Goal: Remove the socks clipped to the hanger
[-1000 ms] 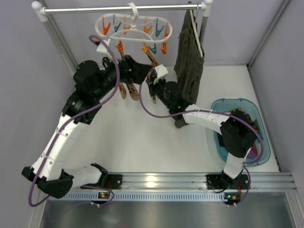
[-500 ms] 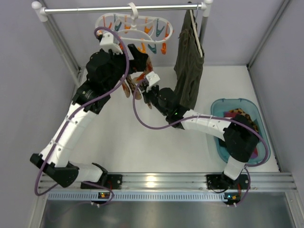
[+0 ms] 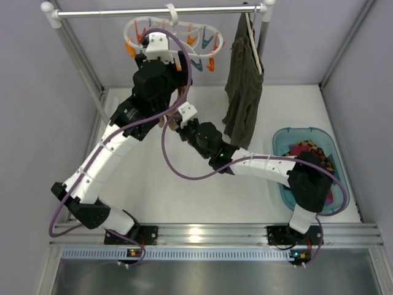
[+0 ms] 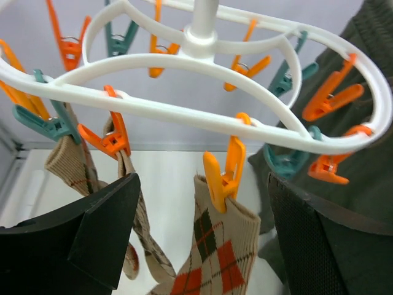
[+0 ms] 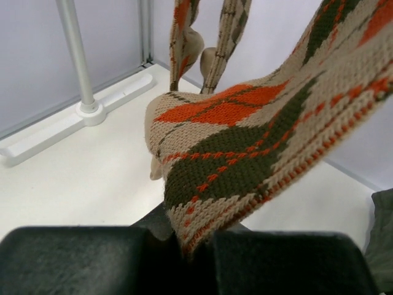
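Observation:
The white hanger (image 4: 201, 40) hangs from the rail with orange and teal clips. An orange clip (image 4: 224, 178) holds the cuff of a tan argyle sock (image 4: 224, 246). My left gripper (image 4: 202, 230) is open, with one finger on each side of that cuff and neither touching it. Further tan socks (image 4: 73, 163) hang from clips to the left. My right gripper (image 5: 193, 246) is shut on the lower end of the argyle sock (image 5: 245, 141) and pulls it taut. In the top view the left arm covers part of the hanger's (image 3: 206, 29) front edge.
A long olive-green garment (image 3: 242, 92) hangs from the rail (image 3: 202, 10) right of the hanger. A teal bin (image 3: 281, 138) with socks in it sits at the right. The rack's post and foot (image 5: 89, 110) stand at the left.
The left arm has moved closer to the rail, its fingers now around the clipped cuff. The right gripper has moved left and nearer with the sock end in it.

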Controlling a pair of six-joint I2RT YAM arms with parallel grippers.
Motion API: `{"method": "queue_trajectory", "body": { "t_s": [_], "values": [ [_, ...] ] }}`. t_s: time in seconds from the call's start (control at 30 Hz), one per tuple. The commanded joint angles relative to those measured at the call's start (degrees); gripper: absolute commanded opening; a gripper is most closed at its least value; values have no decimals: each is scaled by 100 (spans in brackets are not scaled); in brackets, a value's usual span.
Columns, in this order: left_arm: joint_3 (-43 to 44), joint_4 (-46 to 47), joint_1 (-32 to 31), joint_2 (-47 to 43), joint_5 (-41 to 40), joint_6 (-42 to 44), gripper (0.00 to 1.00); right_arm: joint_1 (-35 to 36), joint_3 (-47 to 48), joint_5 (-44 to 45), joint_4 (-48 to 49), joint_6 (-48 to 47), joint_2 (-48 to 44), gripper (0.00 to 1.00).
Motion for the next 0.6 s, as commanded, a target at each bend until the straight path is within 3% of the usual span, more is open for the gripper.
{"method": "queue_trajectory", "body": {
  "t_s": [0.0,0.4,0.47,0.5,0.57],
  "values": [
    [381,5,-39,271,-625,552,88,133,343,157,-2,-179,23,0],
    [970,22,-31,913,-933,1088,82,300,335,113,42,-346,49,0],
    [997,31,-31,975,-959,1106,76,309,300,95,68,-346,14,0],
    [1023,31,-31,983,-968,1106,63,309,274,95,68,-346,-12,0],
    [1041,31,-31,1018,-1003,1106,52,309,238,104,77,-355,-12,0]
  ]
}}
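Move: The orange clip on the argyle sock sits about 5 cm ahead of the left fingers, 1 cm right and 1 cm low. On the hanger rim, another orange clip hangs some 7 cm to its left and 1 cm farther out; a teal clip is roughly 4 cm to its right and 2 cm farther. From the right hand, which already holds this sock's lower end, the argyle sock's clip lies about 9 cm ahead, 1 cm right and 18 cm up. Left hand eases forward 4 cm and down 2 around the argyle sock's clip, fingers closing; right keeps the sock. ##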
